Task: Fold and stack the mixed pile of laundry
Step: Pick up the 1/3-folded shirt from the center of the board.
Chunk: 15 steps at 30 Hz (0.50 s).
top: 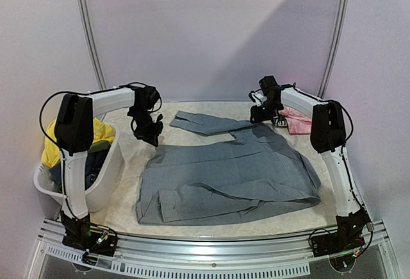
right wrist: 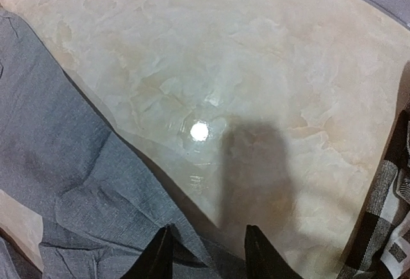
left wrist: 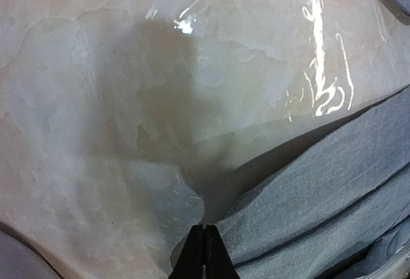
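Note:
A large grey long-sleeved shirt (top: 230,173) lies spread across the table, one sleeve (top: 198,124) reaching toward the back. My left gripper (top: 150,136) hovers at the shirt's far left corner. Its fingers (left wrist: 205,228) are shut tip to tip, and the shirt's edge (left wrist: 320,183) meets their right side; I cannot tell if any cloth is pinched. My right gripper (top: 264,113) is at the shirt's far right shoulder. Its jaws (right wrist: 209,231) stand apart over the shirt's edge (right wrist: 64,163). A yellow garment (top: 96,131) and a dark blue one (top: 96,160) sit in the tub.
The white plastic tub (top: 106,176) stands at the table's left edge beside the left arm. A pink piece (top: 298,120) lies at the back right, by the right arm. A black-and-white checked cloth (right wrist: 384,208) shows at the right of the right wrist view.

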Motion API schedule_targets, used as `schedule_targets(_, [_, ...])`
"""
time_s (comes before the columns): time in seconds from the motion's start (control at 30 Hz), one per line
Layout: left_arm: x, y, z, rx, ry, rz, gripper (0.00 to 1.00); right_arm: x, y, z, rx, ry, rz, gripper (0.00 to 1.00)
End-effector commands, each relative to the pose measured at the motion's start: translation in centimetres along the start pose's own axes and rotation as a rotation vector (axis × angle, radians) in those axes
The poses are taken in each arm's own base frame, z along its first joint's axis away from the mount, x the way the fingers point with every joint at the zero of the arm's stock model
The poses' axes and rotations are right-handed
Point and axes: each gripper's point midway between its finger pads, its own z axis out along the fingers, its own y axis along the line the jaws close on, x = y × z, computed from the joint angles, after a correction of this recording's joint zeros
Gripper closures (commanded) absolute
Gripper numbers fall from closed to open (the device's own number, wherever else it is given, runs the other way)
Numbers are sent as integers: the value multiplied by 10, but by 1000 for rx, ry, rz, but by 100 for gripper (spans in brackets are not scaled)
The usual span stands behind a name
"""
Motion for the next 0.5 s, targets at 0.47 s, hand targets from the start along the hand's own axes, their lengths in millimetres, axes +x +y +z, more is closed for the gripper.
schedule_targets(0.47, [-2,-5,-20,10,-38,-10,100,-16,1,-16,-110,-54,81,100])
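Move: The folded shirt's far edge, where its sleeve leaves the body, is already between the right hand's open fingers, about 1 cm below it. The sleeve's middle lies some 16 cm to this hand's left, level with it. On its right, the plaid cloth is about 8 cm off, straight to the side, and the pink cloth about 16 cm off and 4 cm farther out. From the left hand that edge is roughly 35 cm to the right and 15 cm ahead. Pinches the shirt's far edge beside the sleeve: the right fingers shut fully from a little under half open, while the hand creeps less than 1 cm down, right and slightly forward, rolling about 5 degrees so its left side rises. The left hand stays put, shut on the shirt's left corner. ##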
